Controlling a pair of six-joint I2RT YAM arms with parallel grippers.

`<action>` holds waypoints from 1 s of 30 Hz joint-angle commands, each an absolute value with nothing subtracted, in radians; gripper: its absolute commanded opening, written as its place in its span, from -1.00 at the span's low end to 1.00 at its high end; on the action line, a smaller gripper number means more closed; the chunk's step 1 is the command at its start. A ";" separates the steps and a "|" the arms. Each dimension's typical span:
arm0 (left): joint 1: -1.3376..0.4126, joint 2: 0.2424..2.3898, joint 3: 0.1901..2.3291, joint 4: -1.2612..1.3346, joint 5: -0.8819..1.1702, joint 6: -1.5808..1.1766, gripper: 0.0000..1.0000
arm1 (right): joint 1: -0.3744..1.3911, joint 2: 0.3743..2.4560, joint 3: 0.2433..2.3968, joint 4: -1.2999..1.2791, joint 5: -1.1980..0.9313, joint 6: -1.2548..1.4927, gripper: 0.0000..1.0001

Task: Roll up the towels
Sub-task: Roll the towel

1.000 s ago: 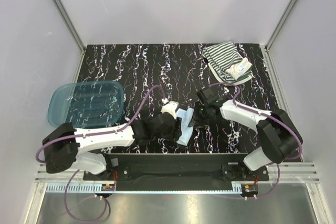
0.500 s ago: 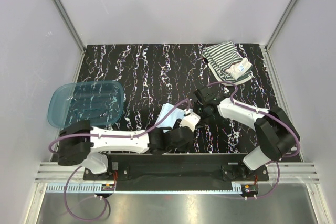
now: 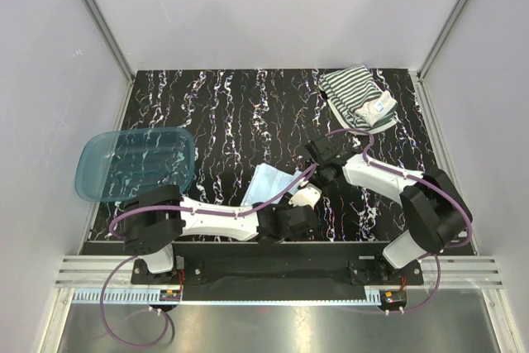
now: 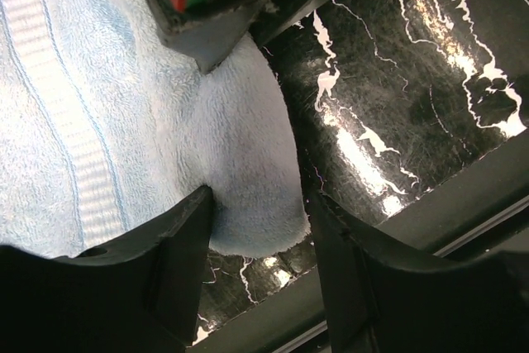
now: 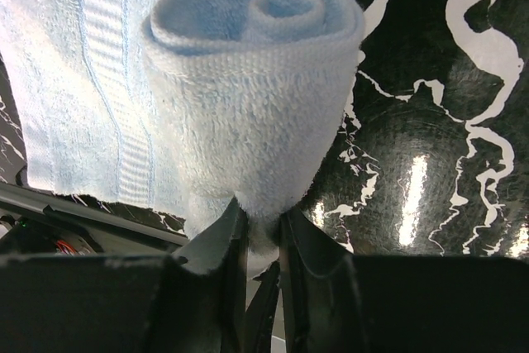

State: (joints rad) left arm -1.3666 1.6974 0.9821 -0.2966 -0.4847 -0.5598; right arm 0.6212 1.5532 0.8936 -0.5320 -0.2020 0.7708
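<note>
The light blue towel [image 3: 266, 181] lies near the front middle of the table, partly rolled. In the right wrist view its roll [image 5: 248, 80] shows a spiral end, with a flat part spreading to the left. My right gripper [image 5: 260, 225] is shut on the roll's lower edge, and it sits just right of the towel [image 3: 319, 174]. My left gripper [image 4: 260, 229] is closing around the roll's other end [image 4: 248, 196], still about half open, and its wrist is at the towel's near right corner [image 3: 301, 193]. The striped towel [image 3: 355, 97] lies folded at the back right, untouched.
A translucent blue plastic tub [image 3: 136, 163] stands at the left of the table. The black rail of the table's near edge [image 4: 397, 229] runs close behind my left gripper. White walls enclose the table [image 3: 231, 105] at the back and sides.
My left arm has swung its wrist to the right and toward the near edge. More of the blue towel now shows, spread to the left. The right gripper has barely moved.
</note>
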 commanded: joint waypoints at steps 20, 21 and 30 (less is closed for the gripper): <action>-1.333 1.734 0.914 -0.218 -0.414 -0.620 -0.98 | 0.634 1.500 0.977 -0.666 -0.190 0.720 -0.49; -1.318 1.718 0.878 -0.174 -0.391 -0.612 -1.00 | 0.634 1.499 0.995 -0.692 -0.180 0.713 -0.47; -1.240 1.566 0.730 -0.003 -0.219 -0.630 -1.00 | 0.589 1.464 1.110 -0.842 -0.042 0.657 0.48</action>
State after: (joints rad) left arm -1.2613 1.5887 0.7792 -0.0231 -0.3088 -0.6117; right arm 0.6128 1.5242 1.0515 -0.7567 -0.1196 0.6876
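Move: The open left fingers already straddle the near end of the rolled towel, about 1 cm below the hand point and level otherwise; the towel's flat part is some 7 cm ahead and 8 cm to its left, the table edge about 5 cm straight back. The right hand still pinches the roll, whose middle lies roughly 2 cm ahead, 1 cm lower and 0 cm sideways from it; the flat part is level with it, about 8 cm left. Left sinks 1 cm and pinches the roll's near end; right then lets go and rises some 4 cm. ##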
